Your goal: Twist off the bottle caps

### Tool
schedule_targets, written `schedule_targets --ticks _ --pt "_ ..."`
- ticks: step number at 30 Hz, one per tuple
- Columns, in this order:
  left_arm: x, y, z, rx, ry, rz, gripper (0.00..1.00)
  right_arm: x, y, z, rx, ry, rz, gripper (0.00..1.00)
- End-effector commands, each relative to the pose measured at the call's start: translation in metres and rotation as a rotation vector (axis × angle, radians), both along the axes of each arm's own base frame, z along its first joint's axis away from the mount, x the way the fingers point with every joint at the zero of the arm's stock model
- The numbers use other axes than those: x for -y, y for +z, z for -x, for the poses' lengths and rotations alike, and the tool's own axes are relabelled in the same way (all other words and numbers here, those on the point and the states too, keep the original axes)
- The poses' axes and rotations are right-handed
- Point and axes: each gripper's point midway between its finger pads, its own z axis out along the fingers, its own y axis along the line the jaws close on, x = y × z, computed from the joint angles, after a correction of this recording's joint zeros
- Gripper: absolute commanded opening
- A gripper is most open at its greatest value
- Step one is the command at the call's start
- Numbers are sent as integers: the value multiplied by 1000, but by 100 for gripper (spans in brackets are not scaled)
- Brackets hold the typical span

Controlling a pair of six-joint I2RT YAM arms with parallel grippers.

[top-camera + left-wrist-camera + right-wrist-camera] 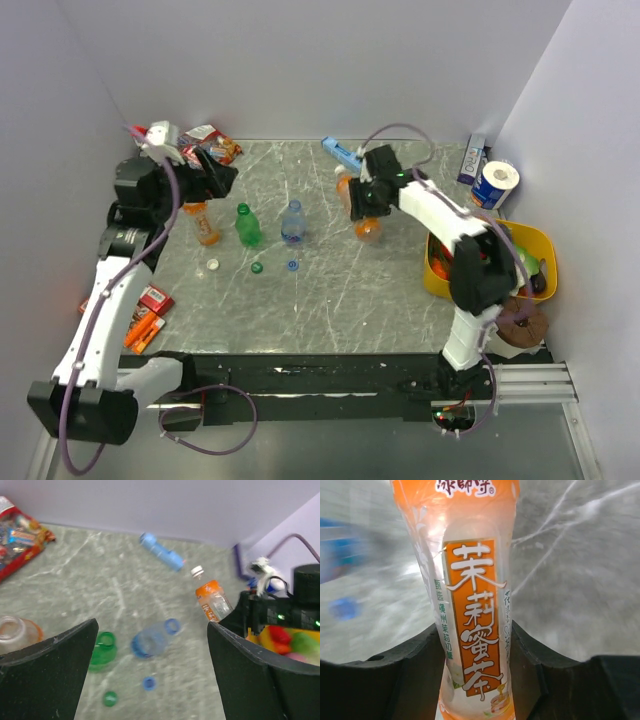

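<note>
My right gripper [362,203] [476,630] is shut on a capped orange bottle [366,228] [213,599] [472,605], both fingers pressed to its label. The bottle tilts above the table, its white cap [343,172] [197,571] on. A second orange bottle [206,227] [15,630] stands uncapped at the left. Beside it stand the green bottle [247,226] [102,651] and the clear blue-label bottle [292,223] [151,639], both with open necks. Loose white [212,265], green [257,267] [110,698] and blue [292,265] [149,682] caps lie in front. My left gripper [215,177] [152,625] hovers open and empty at the back left.
A blue cylinder [343,152] [161,551] lies at the back. Snack packets [213,146] [20,535] sit at the back left, and more packets [150,310] lie by the left edge. A yellow bin [541,243] of toys and a white roll [495,185] stand at the right.
</note>
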Motion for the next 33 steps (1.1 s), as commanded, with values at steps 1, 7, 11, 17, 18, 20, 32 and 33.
schedule_targets --ticks 1,7,11,17,18,20,32,33 --pt "18 43 40 -36 -32 297 96 -11 139 40 192 -40 -269 45" --pt "71 53 76 -113 -195 509 96 -44 200 114 216 138 -555 46" --pt "100 56 90 -122 -307 507 96 -61 217 150 203 261 -690 46" --pt "130 45 107 -142 -412 607 96 -81 215 177 135 336 -819 48" --pt "132 45 108 -146 -419 624 96 -84 218 178 135 335 -836 48" --pt "138 37 110 -169 -430 622 96 -91 214 183 109 344 -847 49" --pt "175 6 97 -305 -405 646 96 -133 208 193 59 417 -841 50" --pt "178 3 97 -324 -404 656 98 -135 208 194 59 419 -840 50"
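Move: My right hand already grips the orange bottle about its middle, just off the table. My open left gripper, which it is taken to meet, is some 28 cm to its left, 4 cm back and 23 cm higher. The water bottle stands about 16 cm left and 4 cm back of my right hand. From my left hand the orange bottle lies roughly 28 cm right, 4 cm ahead and 23 cm down; the green bottle is 3 cm right, 1 cm ahead and 25 cm below. I keep my right grip on the orange bottle and sweep it steeply up and back, then left and slightly down, some 30 cm in all, rolling that hand's left side up about 45 degrees. My left hand, fingers wide open, backs off and rises a little, then swings right and sinks towards the bottle's capped end, about 17 cm rightward, rolling its left side down and tipping its fingers down. ##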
